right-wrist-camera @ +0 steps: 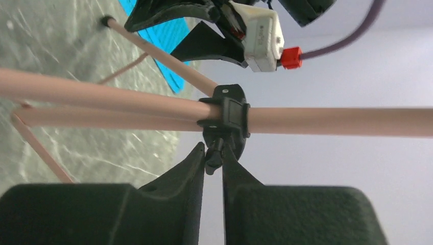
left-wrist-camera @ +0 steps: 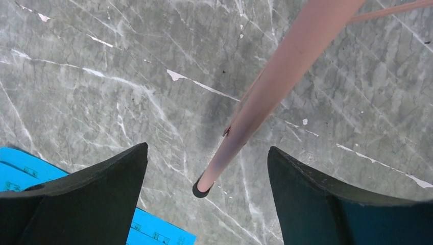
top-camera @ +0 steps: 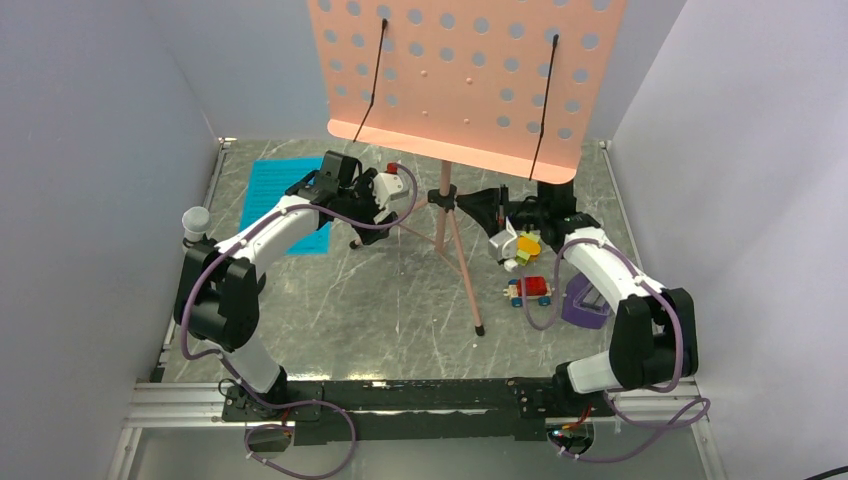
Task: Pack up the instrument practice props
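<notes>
The salmon-pink music stand [top-camera: 460, 80] stands mid-table on its tripod. My left gripper [top-camera: 362, 232] is open, and its jaws straddle the stand's left leg [left-wrist-camera: 265, 87] just above its black foot cap [left-wrist-camera: 200, 191] without touching it. My right gripper [right-wrist-camera: 213, 150] is shut on the small black knob [right-wrist-camera: 214, 157] of the collar [right-wrist-camera: 227, 115] on the stand's pole [right-wrist-camera: 332, 121]; in the top view it [top-camera: 463, 200] meets the pole from the right. Cyan sheet music [top-camera: 285, 195] lies flat at the left. The purple metronome [top-camera: 585, 300] sits by the right arm.
A red toy car [top-camera: 528, 291] stands in front of the right forearm, and a small yellow-orange toy [top-camera: 527, 244] lies behind it. The tripod's front leg [top-camera: 465, 280] reaches toward the table's middle. Grey walls close in both sides. A corner of the cyan sheet [left-wrist-camera: 153, 232] shows under the left finger.
</notes>
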Robot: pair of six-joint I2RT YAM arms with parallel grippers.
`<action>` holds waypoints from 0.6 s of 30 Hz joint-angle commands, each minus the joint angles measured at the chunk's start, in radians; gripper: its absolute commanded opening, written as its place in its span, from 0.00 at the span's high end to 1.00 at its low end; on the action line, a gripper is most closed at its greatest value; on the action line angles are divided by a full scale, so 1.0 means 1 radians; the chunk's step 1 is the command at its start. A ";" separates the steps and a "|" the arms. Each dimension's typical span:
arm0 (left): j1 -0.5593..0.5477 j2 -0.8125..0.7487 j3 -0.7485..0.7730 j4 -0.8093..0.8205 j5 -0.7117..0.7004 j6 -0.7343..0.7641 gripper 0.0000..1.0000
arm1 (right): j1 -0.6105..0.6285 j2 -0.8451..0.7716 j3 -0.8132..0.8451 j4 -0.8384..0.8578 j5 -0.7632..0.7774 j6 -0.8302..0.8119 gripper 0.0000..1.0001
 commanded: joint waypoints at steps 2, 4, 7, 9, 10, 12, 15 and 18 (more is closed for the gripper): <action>-0.006 0.006 0.007 0.039 0.052 -0.028 0.09 | 0.001 -0.010 -0.123 -0.162 0.069 -0.615 0.41; -0.006 0.001 0.002 0.048 0.064 -0.039 0.09 | -0.007 -0.027 -0.134 -0.162 0.080 -0.625 0.30; -0.006 -0.011 -0.010 0.065 0.083 -0.054 0.09 | -0.031 -0.091 -0.217 0.000 0.051 -0.494 0.13; -0.006 -0.021 -0.017 0.075 0.094 -0.062 0.09 | -0.039 -0.164 -0.290 0.158 0.076 -0.293 0.07; -0.006 -0.026 -0.021 0.083 0.099 -0.071 0.09 | -0.039 -0.216 -0.321 0.204 0.107 -0.190 0.06; -0.006 -0.040 -0.029 0.101 0.114 -0.092 0.09 | -0.039 -0.303 -0.361 0.227 0.177 0.001 0.00; -0.006 -0.068 -0.057 0.139 0.135 -0.132 0.09 | -0.031 -0.430 -0.427 0.332 0.313 0.432 0.00; -0.005 -0.091 -0.077 0.169 0.154 -0.179 0.09 | -0.004 -0.499 -0.395 0.311 0.488 0.890 0.00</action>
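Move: The black clamp's knob on the music stand sits at the right fingertips, level with them and about 1 cm to the left; the clamp itself is some 4 cm left. Down on the table, some 22 cm below this hand, the orange toy is about 15 cm right and 3 cm ahead, the toy train 15 cm right and 7 cm back. From the left hand the knob is roughly 15 cm right, 2 cm back and 11 cm higher. Opening its nearly shut fingers wide, the right hand lets go of the clamp's knob and first sinks about 4 cm, then draws some 5 cm to the right and nearly as far back, away from the stand, rising a little at the end as the wrist swings some 20 degrees clockwise. The left hand, open, eases a centimetre or two to the right and back. ##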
